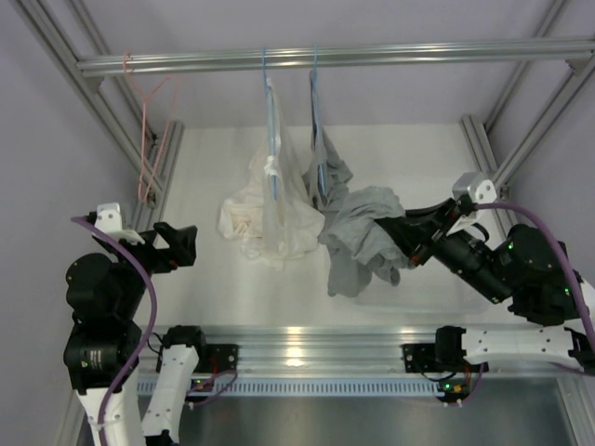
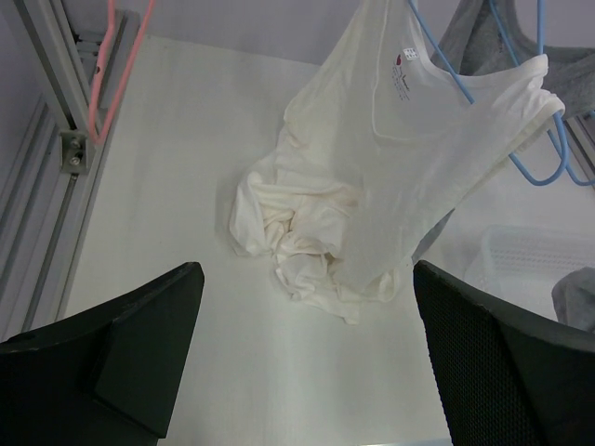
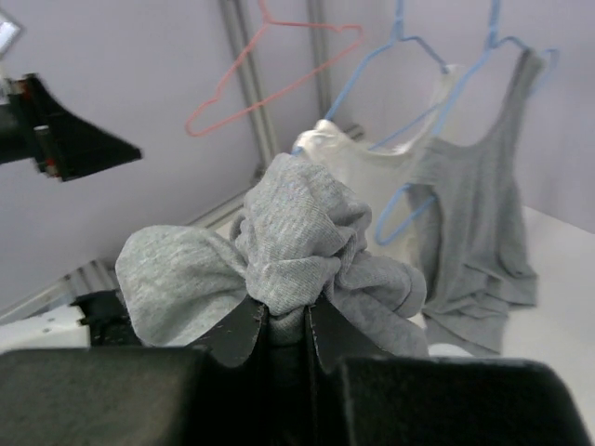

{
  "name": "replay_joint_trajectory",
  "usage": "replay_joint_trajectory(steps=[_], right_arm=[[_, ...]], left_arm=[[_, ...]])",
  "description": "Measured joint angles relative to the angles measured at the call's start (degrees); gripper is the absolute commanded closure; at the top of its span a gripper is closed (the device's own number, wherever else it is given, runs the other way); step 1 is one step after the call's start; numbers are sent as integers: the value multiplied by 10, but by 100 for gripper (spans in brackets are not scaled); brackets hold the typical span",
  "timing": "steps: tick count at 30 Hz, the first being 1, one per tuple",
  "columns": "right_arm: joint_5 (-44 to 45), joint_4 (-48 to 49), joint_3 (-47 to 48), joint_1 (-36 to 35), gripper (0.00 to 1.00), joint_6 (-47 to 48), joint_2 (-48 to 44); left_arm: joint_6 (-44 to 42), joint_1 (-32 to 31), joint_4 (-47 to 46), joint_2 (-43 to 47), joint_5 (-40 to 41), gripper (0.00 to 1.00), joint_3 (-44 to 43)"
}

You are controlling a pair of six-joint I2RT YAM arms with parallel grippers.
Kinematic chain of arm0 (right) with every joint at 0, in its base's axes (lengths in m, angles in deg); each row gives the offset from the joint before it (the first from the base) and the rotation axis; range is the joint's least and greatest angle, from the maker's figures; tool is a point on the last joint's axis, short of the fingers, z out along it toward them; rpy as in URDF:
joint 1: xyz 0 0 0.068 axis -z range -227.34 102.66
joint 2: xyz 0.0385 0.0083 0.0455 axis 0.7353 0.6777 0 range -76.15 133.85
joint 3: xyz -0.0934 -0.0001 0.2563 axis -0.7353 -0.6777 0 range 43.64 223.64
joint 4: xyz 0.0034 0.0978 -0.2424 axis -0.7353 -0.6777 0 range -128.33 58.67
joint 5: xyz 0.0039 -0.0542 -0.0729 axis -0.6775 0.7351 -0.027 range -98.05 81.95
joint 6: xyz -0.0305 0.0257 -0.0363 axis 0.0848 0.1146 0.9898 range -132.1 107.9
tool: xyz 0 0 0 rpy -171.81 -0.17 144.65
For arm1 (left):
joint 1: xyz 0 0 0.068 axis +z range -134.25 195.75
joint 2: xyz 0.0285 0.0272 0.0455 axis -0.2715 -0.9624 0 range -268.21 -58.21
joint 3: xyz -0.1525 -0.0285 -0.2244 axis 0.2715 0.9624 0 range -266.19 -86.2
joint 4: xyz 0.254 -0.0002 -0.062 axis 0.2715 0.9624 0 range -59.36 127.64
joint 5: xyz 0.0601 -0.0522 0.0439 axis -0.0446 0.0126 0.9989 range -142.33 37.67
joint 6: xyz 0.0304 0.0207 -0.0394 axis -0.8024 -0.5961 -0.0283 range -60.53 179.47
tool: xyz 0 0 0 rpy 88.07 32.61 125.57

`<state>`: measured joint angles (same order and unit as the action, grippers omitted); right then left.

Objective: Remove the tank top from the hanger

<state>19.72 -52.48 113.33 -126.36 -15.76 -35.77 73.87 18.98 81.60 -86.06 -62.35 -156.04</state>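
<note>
A grey tank top (image 1: pixel 363 232) hangs by its straps from the right-hand blue hanger (image 1: pixel 316 111) on the rail. Its lower part hangs freely. My right gripper (image 1: pixel 400 243) is shut on a bunch of a separate grey garment (image 3: pixel 297 232), the jaws (image 3: pixel 286 311) pinching a fold between them. The whole hanging grey top (image 3: pixel 474 214) still drapes from its hanger (image 3: pixel 483 56). A white tank top (image 1: pixel 270 218) hangs on the left blue hanger (image 1: pixel 270 121), its hem heaped on the table (image 2: pixel 297 232). My left gripper (image 1: pixel 181 243) stands open and holds nothing (image 2: pixel 307 269), short of the white heap.
A bare pink hanger (image 1: pixel 149 121) hangs at the rail's left end beside the frame post. The aluminium rail (image 1: pixel 400 54) crosses the back, with frame posts on both sides. A translucent tray (image 2: pixel 535 251) lies on the white table at the right.
</note>
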Motion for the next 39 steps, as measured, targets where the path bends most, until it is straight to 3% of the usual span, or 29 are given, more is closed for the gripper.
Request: replay_joint_trajectory(steps=[10, 17, 27, 29, 30, 33, 34, 39], right_arm=[[215, -88, -14, 11, 100, -5, 14], [146, -132, -153, 206, 100, -102, 13], [118, -167, -236, 267, 98, -200, -29], [110, -166, -246, 282, 65, -212, -22], [103, -166, -252, 292, 57, -220, -12], [86, -167, -273, 319, 7, -239, 23], [83, -167, -279, 323, 1, -245, 35], [90, -180, -285, 327, 1, -251, 38]], left_arm=[[-4, 0, -5, 0, -8, 1, 1], [-4, -3, -9, -8, -35, 1, -2], [-2, -12, -12, -16, -41, 1, -2], [1, -12, -13, -21, -42, 1, -2], [4, -12, -13, -26, -43, 1, -2], [13, -12, -13, -50, -61, 1, -9], [16, -12, -12, -61, -70, 1, -15], [33, -12, -13, -147, -120, 1, -77]])
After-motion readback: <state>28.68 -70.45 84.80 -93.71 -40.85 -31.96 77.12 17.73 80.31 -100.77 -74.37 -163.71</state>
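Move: The grey tank top is bunched in the right hand's shut fingers, high over the table. The white basket it goes to lies about 11 cm ahead, 13 cm right and 38 cm below. From the right hand the still-hung grey top is about 26 cm ahead, 9 left; the white top 24 ahead, 18 left. From the left hand the basket is about 7 ahead, 50 right, the white top 24 ahead, 18 right. Down some 28 cm, swinging right and forward by about 10 cm each mostly in the first half, the right hand carries the gripped grey tank top to the basket, turning clockwise and tipping its fingers down; still sinking, it opens wide and lets go. The empty, open left hand mostly waits, then starts forward and right towards the hanging white top. ##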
